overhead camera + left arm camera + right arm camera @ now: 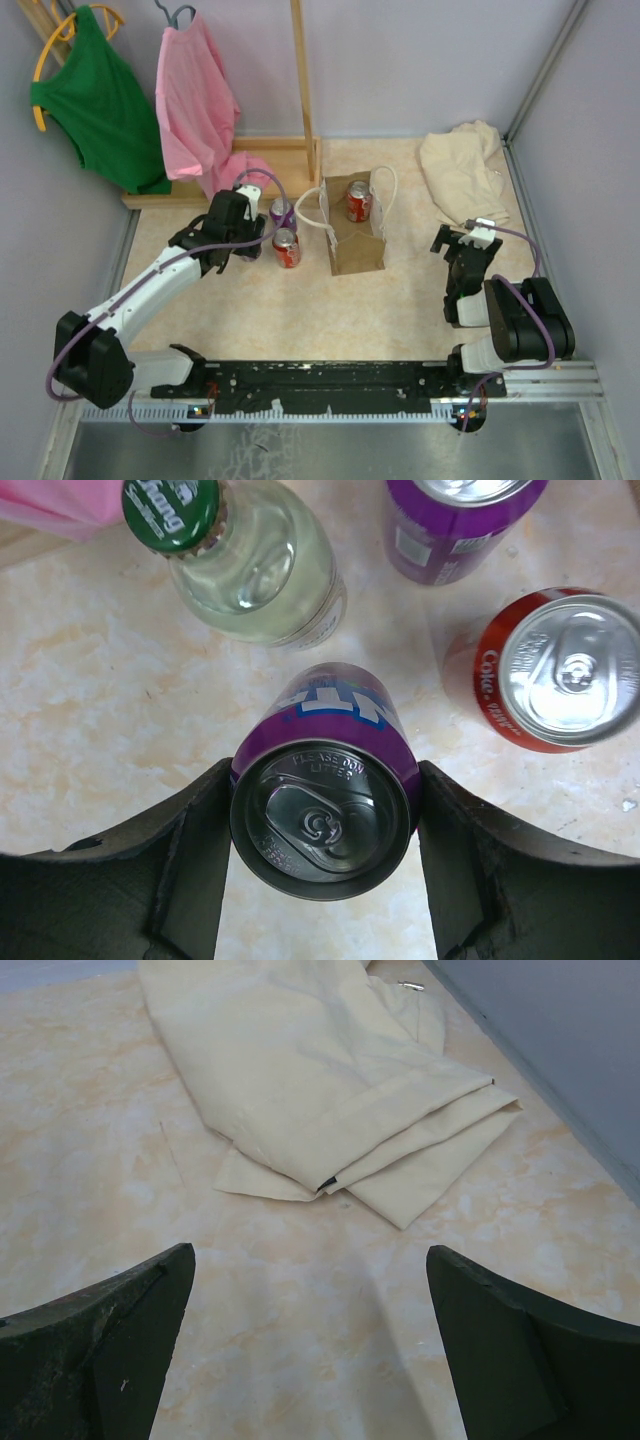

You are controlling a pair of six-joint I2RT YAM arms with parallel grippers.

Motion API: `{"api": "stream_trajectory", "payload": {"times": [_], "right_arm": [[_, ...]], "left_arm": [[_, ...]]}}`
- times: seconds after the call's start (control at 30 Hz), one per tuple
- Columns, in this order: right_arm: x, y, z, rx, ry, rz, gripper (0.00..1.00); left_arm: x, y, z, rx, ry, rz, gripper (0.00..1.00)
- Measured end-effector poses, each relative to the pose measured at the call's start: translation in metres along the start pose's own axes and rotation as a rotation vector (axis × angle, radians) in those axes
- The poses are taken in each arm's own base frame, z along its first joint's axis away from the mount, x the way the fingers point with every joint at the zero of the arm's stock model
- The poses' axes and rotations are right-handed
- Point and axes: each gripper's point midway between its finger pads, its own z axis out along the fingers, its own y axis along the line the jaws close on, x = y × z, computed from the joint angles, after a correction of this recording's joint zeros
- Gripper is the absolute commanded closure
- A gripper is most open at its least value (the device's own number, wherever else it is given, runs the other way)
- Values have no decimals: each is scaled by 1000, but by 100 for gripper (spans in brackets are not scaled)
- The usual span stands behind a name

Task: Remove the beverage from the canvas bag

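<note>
The tan canvas bag (357,250) stands upright mid-table with white rope handles; a red can (358,202) shows inside its open top. To its left, my left gripper (236,238) (325,776) is shut on a purple beverage can (322,810), one finger touching each side. Under the arm that can is hidden in the top view, and I cannot tell whether it rests on the table. My right gripper (466,240) (310,1252) hangs open over bare table, right of the bag.
Around the held can stand a clear glass bottle (255,565) with a green cap, a second purple can (455,520) (282,212) and a red cola can (555,670) (286,248). A pale beige cloth heap (462,170) (320,1080) lies back right. A wooden rack (300,90) holds green and pink garments.
</note>
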Motion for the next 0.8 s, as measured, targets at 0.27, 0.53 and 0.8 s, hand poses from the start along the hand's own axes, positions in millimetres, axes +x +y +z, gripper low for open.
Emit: {"api": "stream_trajectory", "payload": {"times": [0.27,0.53,0.8], "right_arm": [[0,0,0,0,0,0,1],[0,0,0,0,0,0,1],[0,0,0,0,0,0,1]], "left_arm": [[17,4,18,-11,77,-16,100],[32,5,31,12,144,-45,86],[40,6,37,19,184,-61,67]]}}
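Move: The left hand holds a purple can near its top. The bare table spot it is bound for lies almost straight below, about 1 cm to the left and 14 cm down. Around the left hand, all on the table, the glass bottle stands about 8 cm ahead and 2 cm left, the Coke can 1 cm ahead and 9 cm right, and the second purple can 10 cm ahead and 9 cm right. From the idle right hand the spot is roughly 54 cm left, 3 cm back and 8 cm lower. The left hand lowers the gripped purple can about 5 cm towards the table, tipping down some 10 degrees. ##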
